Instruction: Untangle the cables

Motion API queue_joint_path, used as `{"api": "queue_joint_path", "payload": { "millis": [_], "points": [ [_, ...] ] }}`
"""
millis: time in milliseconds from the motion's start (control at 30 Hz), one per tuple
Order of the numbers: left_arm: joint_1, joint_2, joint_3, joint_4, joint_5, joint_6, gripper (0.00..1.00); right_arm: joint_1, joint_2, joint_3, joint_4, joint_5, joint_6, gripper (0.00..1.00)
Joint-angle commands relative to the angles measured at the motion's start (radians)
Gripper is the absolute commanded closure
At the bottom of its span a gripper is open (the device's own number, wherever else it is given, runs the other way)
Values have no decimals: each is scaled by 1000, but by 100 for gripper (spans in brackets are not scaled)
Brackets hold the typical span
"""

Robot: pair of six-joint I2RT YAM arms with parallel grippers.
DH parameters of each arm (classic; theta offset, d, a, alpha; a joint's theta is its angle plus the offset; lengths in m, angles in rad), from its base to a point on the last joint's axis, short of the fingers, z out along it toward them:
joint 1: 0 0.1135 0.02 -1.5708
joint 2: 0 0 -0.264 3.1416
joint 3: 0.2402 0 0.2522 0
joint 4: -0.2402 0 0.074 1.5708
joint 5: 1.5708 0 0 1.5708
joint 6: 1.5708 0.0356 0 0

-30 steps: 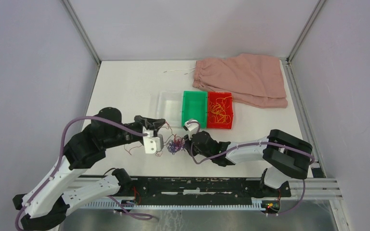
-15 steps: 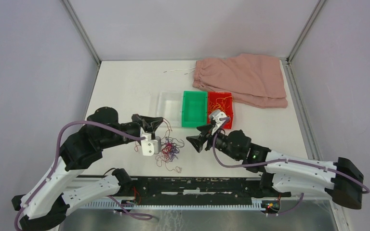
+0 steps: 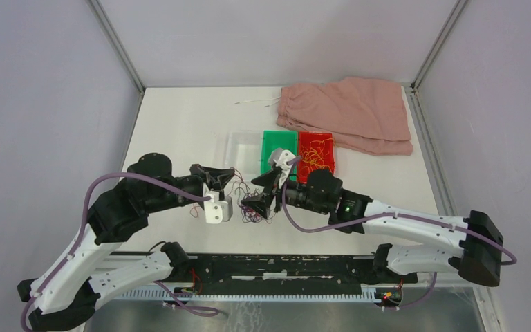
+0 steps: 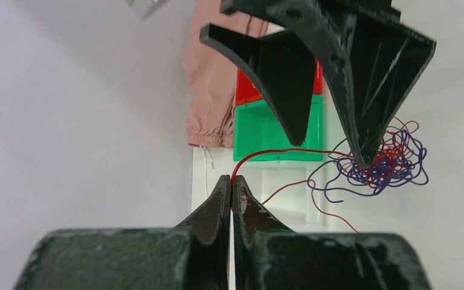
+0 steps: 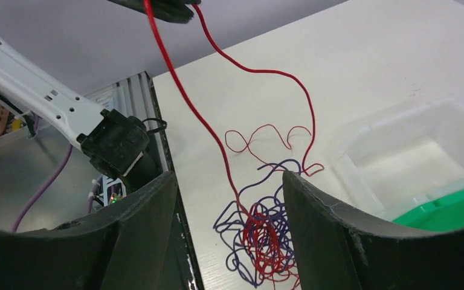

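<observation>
A clump of red and dark blue-purple cables [image 3: 252, 207] lies on the white table between the two arms. My left gripper [image 3: 227, 184] is shut on a red cable [image 4: 278, 151] that runs from its tips [image 4: 231, 180] to the clump [image 4: 386, 163]. My right gripper [image 3: 258, 198] stands open directly over the clump, one finger on each side. In the right wrist view the clump [image 5: 263, 241] sits in the gap between the jaws [image 5: 229, 176], apart from both, and the red cable [image 5: 187, 103] rises in a slack curve to the left gripper. Loose red loops trail beside it.
A red bin [image 3: 316, 173] holding yellow-orange cables, a green bin [image 3: 278, 176] and a clear bin [image 3: 238, 142] stand in a row just behind the grippers. A pink cloth [image 3: 349, 114] with a white drawstring [image 3: 252, 102] lies at the back right.
My right gripper opened wide, swung out to the right near the red bin, then came back left over the clump. The left gripper stayed shut on the red cable, almost still.
</observation>
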Motion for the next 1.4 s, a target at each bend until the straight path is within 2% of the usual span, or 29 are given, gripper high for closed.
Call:
{"api": "queue_joint_path", "payload": {
  "millis": [0,167,367,433,833,1367],
  "points": [
    [-2,3,40,27,9,30,97,4,95,72,77,-31,4,30],
    [-2,8,52,28,16,33,97,4,171,83,148,-62,53,41],
    [-2,15,58,34,32,36,97,4,275,49,287,-77,150,59],
    [-2,20,68,33,38,35,97,4,308,35,323,-94,180,62],
    [-2,74,191,46,-40,4,97,4,364,-132,385,-3,202,63],
    [-2,180,482,45,-172,163,97,4,389,-353,486,151,226,65]
  ]
}}
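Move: The red-and-purple tangle hangs under the right hand, about 18 cm below it and roughly 1 cm ahead and 1 cm left. The clear tub stands some 19 cm ahead of the right hand and 3 cm left, the green tub equally far ahead but 7 cm right, both about 26 cm below. From the left hand, already pinching the red cable, the tangle lies about 5 cm right, level fore and aft, and 26 cm down. Fingers half-closing, right hand swings left, then sinks 16 cm around the tangle; left raises red cable 9 cm. ##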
